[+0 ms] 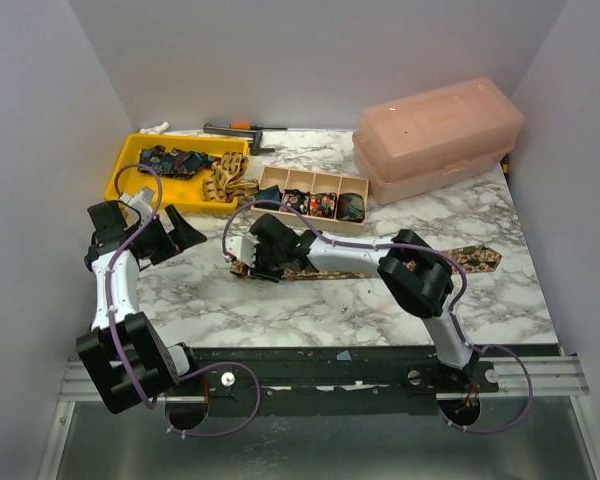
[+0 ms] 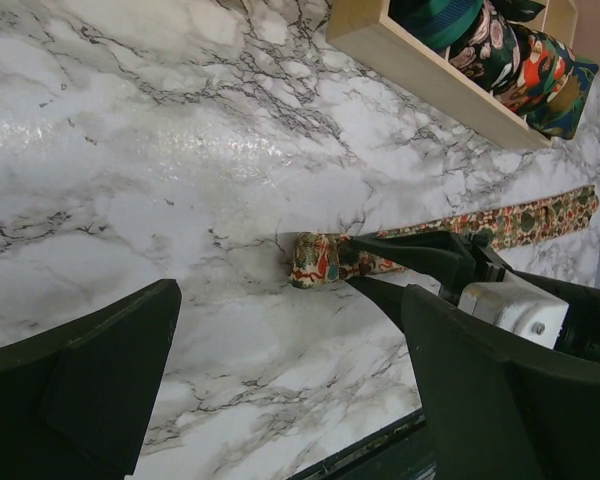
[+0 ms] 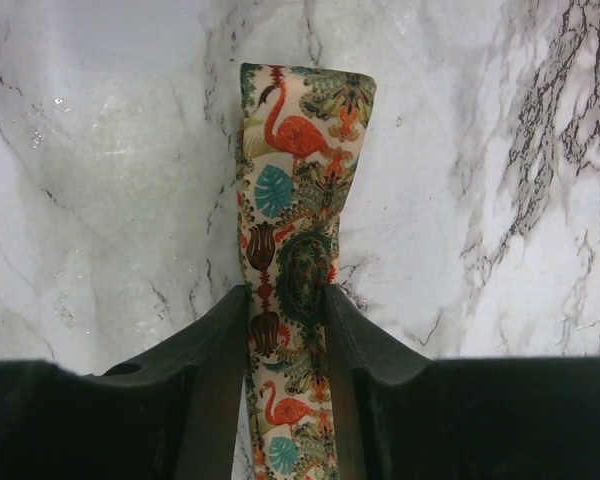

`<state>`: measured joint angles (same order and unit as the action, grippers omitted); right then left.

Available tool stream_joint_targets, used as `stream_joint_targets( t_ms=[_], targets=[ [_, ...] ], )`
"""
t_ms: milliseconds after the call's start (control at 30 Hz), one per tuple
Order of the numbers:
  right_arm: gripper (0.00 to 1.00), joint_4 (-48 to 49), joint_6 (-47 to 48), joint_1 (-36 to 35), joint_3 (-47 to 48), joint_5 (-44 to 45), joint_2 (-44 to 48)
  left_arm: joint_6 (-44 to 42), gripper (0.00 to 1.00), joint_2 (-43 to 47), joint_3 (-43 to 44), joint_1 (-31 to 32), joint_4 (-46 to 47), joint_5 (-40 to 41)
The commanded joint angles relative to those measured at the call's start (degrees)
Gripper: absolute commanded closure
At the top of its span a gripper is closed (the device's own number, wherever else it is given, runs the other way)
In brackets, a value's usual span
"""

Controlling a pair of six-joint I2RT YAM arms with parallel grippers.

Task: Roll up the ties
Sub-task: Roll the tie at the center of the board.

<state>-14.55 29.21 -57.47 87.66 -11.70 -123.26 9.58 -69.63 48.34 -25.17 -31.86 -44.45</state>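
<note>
A flamingo-patterned tie [image 1: 477, 258] lies stretched flat across the marble table. Its narrow end [image 3: 302, 140] pokes out past my right gripper [image 3: 286, 295], whose jaws press against both edges of the cloth. From the left wrist view that same tie end [image 2: 315, 260] curls a little in front of the right gripper's fingers [image 2: 400, 250]. My left gripper [image 1: 180, 232] hovers to the left of it, open and holding nothing [image 2: 290, 300]. Rolled ties [image 1: 323, 205] fill compartments of a wooden box [image 1: 315, 182]. More unrolled ties [image 1: 175, 160] lie in a yellow tray [image 1: 120, 178].
A pink lidded plastic box [image 1: 440, 135] stands at the back right. A small tool with an orange part [image 1: 235, 127] lies behind the tray. White walls close in on both sides. A black rail [image 1: 330, 355] runs along the near table edge.
</note>
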Motion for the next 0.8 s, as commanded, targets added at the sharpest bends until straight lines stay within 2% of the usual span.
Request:
stream_joint_targets(
  t_ms=[0, 100, 200, 233, 367, 467, 567, 767],
  targets=[
    [0.64, 0.1, 3.6, -2.1, -5.1, 6.3, -0.8, 2.9, 0.05, -1.1, -2.0, -0.6, 1.7, -1.7],
    [0.57, 0.3, 3.2, -2.5, -5.1, 7.1, -0.6, 3.9, 0.06, -1.7, -2.7, -0.5, 2.3, -2.7],
    [0.41, -0.7, 0.1, -2.5, -3.9, 8.6, 0.3, 4.2, 0.08, -2.1, -3.9, -0.3, 2.2, -3.1],
    [0.35, -1.0, -0.7, -2.4, -3.5, 8.6, 1.1, 4.2, 0.11, -2.2, -4.5, -0.1, 2.3, -3.1],
    [0.25, -3.1, -5.4, -0.5, -2.1, 5.1, 5.0, 4.5, 0.23, -2.7, -6.3, 2.2, 2.9, -2.2],
    [0.23, -7.0, -10.3, 2.4, 0.0, -0.3, 7.4, 3.6, 0.31, -4.2, -5.8, 5.8, 2.7, 0.1],
    [0.23, -9.5, -14.6, 6.0, -0.5, -6.5, 10.2, 3.1, 0.34, -6.7, -4.4, 9.0, 2.9, 3.2],
    [0.25, -12.1, -18.1, 11.1, -6.0, -11.0, 15.6, 2.0, 0.40, -12.9, 0.4, 15.6, 1.8, 5.7]
  ],
)
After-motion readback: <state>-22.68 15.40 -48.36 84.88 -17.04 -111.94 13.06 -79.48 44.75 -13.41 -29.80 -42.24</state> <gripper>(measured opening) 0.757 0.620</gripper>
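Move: The tie's left end, turned up into a small fold, lies about 9 cm to the left hand's right, 2 cm nearer the base and some 13 cm below it. It is right at the right hand's fingertips, about 3 cm to that hand's left. From the left hand, the wooden box stands some 15 cm ahead and 27 cm right, and the tan tie bundle roughly 21 cm ahead and 8 cm right, both about 12 cm lower. Down and to its right, the left hand sinks about 6 cm towards the tie's left end, edging slightly back before swinging some 6 cm right, its fingers tipping more downward and narrowing from wide open. The right hand first opens almost in place, coming free of the tie beside the fold, then lifts and withdraws rightward about 6 cm each with a small clockwise turn, drifting slightly forward. ##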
